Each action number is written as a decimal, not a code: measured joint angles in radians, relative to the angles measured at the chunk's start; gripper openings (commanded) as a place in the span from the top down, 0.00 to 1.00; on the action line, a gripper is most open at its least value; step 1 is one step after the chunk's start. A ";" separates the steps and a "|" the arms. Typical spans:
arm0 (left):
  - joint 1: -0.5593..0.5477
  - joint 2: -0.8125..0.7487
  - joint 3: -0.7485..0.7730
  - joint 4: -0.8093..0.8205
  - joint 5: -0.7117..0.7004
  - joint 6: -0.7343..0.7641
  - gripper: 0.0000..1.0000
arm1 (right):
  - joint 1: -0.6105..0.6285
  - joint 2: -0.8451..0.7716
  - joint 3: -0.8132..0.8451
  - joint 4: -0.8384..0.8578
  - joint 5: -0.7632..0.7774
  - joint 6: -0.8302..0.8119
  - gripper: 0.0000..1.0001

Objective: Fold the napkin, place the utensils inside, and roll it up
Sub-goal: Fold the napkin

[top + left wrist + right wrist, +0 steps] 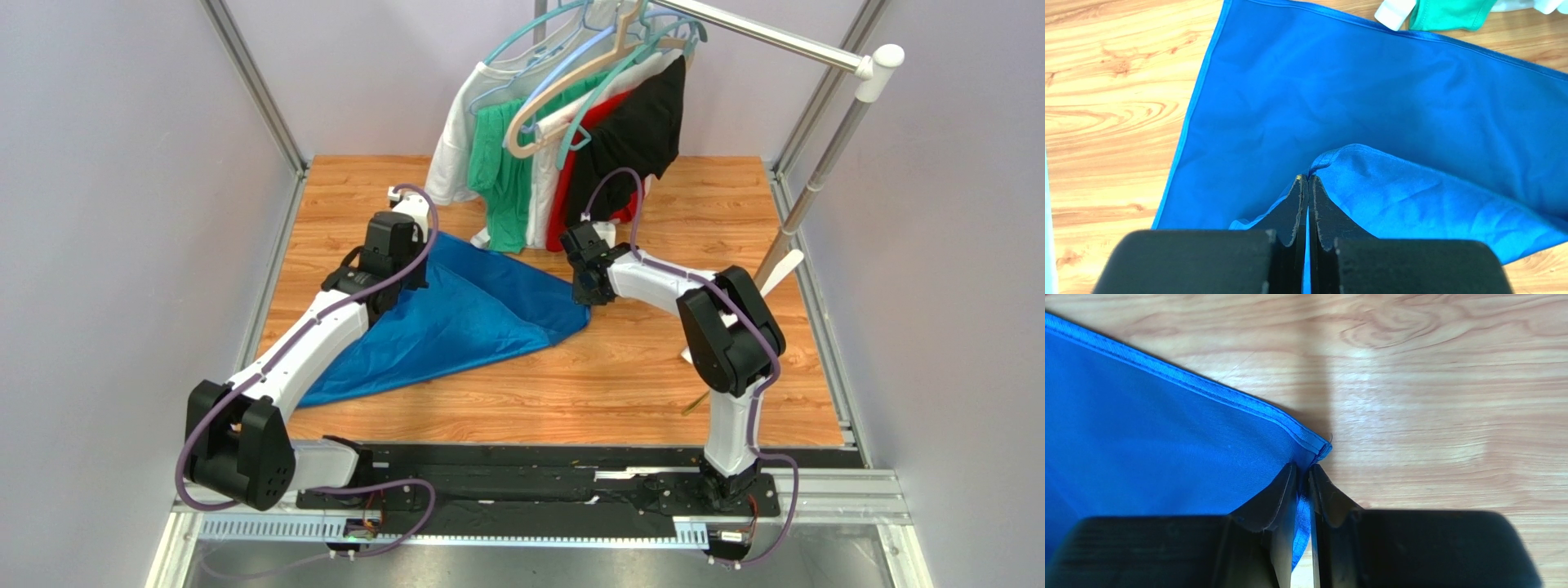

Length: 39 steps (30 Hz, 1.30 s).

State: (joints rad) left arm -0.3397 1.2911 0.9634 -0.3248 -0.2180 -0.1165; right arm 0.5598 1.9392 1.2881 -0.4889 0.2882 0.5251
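The blue napkin (472, 321) lies partly doubled over on the wooden table (687, 368). My left gripper (415, 272) is at the napkin's far left part, shut on a raised fold of the cloth. In the left wrist view the left gripper (1308, 178) pinches a puckered peak of the napkin (1364, 92). My right gripper (590, 292) is at the napkin's right corner. In the right wrist view the right gripper (1303, 469) is shut on the hemmed corner of the napkin (1155, 435), with cloth showing between the fingers. The utensils are on the table at the right, partly hidden by my right arm.
Green, white, red and black garments (577, 135) hang from a rail at the back of the table, just behind both grippers. A slanted rack pole (824, 159) stands at the right. Metal frame posts border the table's sides.
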 measured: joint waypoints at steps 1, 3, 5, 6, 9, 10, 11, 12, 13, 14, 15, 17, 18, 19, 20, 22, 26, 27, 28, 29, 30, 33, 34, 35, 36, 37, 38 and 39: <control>0.000 0.000 0.000 0.000 0.001 0.002 1.00 | -0.003 0.000 0.000 0.000 0.003 0.000 0.83; 0.000 0.000 0.001 -0.001 0.002 0.008 1.00 | -0.008 0.000 0.001 -0.003 0.011 -0.002 0.82; 0.000 0.001 0.006 -0.003 0.003 0.014 1.00 | -0.010 0.000 0.005 -0.011 0.017 -0.004 0.80; 0.000 0.003 0.013 -0.004 0.003 0.016 1.00 | -0.011 0.000 0.008 -0.019 0.018 -0.006 0.77; 0.000 0.012 0.036 -0.003 0.003 0.029 1.00 | -0.012 0.001 0.023 -0.038 0.020 -0.010 0.66; 0.000 0.020 0.048 -0.001 0.003 0.036 1.00 | -0.012 0.001 0.030 -0.043 0.020 -0.012 0.62; 0.000 0.026 0.054 0.003 0.003 0.040 1.00 | -0.012 0.001 0.035 -0.045 0.019 -0.014 0.59; 0.000 0.034 0.063 0.004 0.003 0.047 1.00 | -0.012 0.001 0.039 -0.045 0.019 -0.016 0.52; 0.001 0.044 0.068 0.010 0.003 0.055 1.00 | -0.012 0.000 0.042 -0.045 0.016 -0.022 0.50; 0.001 0.055 0.075 0.011 0.003 0.060 1.00 | -0.012 -0.001 0.042 -0.045 0.014 -0.023 0.47; 0.002 0.070 0.081 0.014 0.003 0.066 1.00 | -0.012 -0.002 0.042 -0.047 0.011 -0.026 0.45; 0.007 0.098 0.089 0.019 0.003 0.077 1.00 | -0.012 -0.011 0.041 -0.047 0.005 -0.029 0.43; 0.011 0.112 0.091 0.023 0.004 0.081 1.00 | -0.012 -0.022 0.040 -0.047 0.001 -0.030 0.43; 0.016 0.126 0.091 0.029 0.008 0.089 1.00 | -0.012 -0.032 0.039 -0.047 -0.002 -0.030 0.43; 0.020 0.135 0.091 0.031 0.010 0.094 1.00 | -0.012 -0.046 0.036 -0.047 -0.003 -0.030 0.42; 0.032 0.151 0.091 0.040 0.023 0.106 1.00 | -0.012 -0.083 0.026 -0.047 -0.006 -0.031 0.42; 0.056 0.171 0.091 0.084 0.039 0.123 1.00 | -0.012 -0.159 0.010 -0.047 -0.009 -0.033 0.42; 0.061 0.174 0.091 0.092 0.042 0.126 1.00 | -0.012 -0.172 0.008 -0.047 -0.010 -0.033 0.41; 0.065 0.179 0.091 0.099 0.045 0.132 1.00 | -0.012 -0.183 0.006 -0.047 -0.010 -0.033 0.41; 0.068 0.182 0.091 0.105 0.047 0.137 1.00 | -0.012 -0.189 0.005 -0.047 -0.009 -0.033 0.41; 0.072 0.187 0.092 0.110 0.054 0.144 1.00 | -0.012 -0.194 0.004 -0.047 -0.009 -0.033 0.41; 0.081 0.206 0.101 0.119 0.067 0.157 1.00 | -0.012 -0.198 -0.001 -0.049 -0.009 -0.034 0.41; 0.085 0.214 0.106 0.122 0.072 0.163 1.00 | -0.012 -0.198 -0.003 -0.049 -0.009 -0.033 0.41; 0.089 0.221 0.112 0.128 0.077 0.168 1.00 | -0.012 -0.199 -0.006 -0.050 -0.009 -0.033 0.41; 0.094 0.229 0.116 0.135 0.080 0.173 1.00 | -0.012 -0.200 -0.008 -0.053 -0.009 -0.033 0.41; 0.100 0.238 0.122 0.139 0.085 0.177 1.00 | -0.012 -0.200 -0.011 -0.053 -0.009 -0.033 0.41; 0.106 0.249 0.128 0.145 0.087 0.181 1.00 | -0.012 -0.202 -0.013 -0.055 -0.009 -0.033 0.41; 0.112 0.259 0.134 0.150 0.091 0.186 1.00 | -0.012 -0.203 -0.014 -0.056 -0.009 -0.033 0.41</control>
State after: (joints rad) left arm -0.2276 1.5497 1.0973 -0.1753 -0.1268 0.0696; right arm 0.5480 1.7359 1.2739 -0.5449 0.2790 0.4919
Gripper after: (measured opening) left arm 0.008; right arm 0.590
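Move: Some 20 cm ahead of the left hand, 6 cm to its left and 16 cm below lies the napkin's far-left corner, where the corner it holds is being taken. The rack's white foot stands 16 cm ahead of this hand and 9 cm right, with the green shirt's hem about 5 cm farther right. The right hand still pinches the napkin's right corner, which is about 1 cm ahead and 1 cm below; the far-left corner lies roughly 37 cm to this hand's left and 19 cm ahead. Carrying the held napkin corner forward about 7 cm towards the far-left corner, the left hand arcs up slightly and then sinks to end 2 cm lower, fingers kept shut. The right hand edges about 1 cm right, opens to let go of the right corner, then rises straight up some 7 cm and stays there with its fingers open. ##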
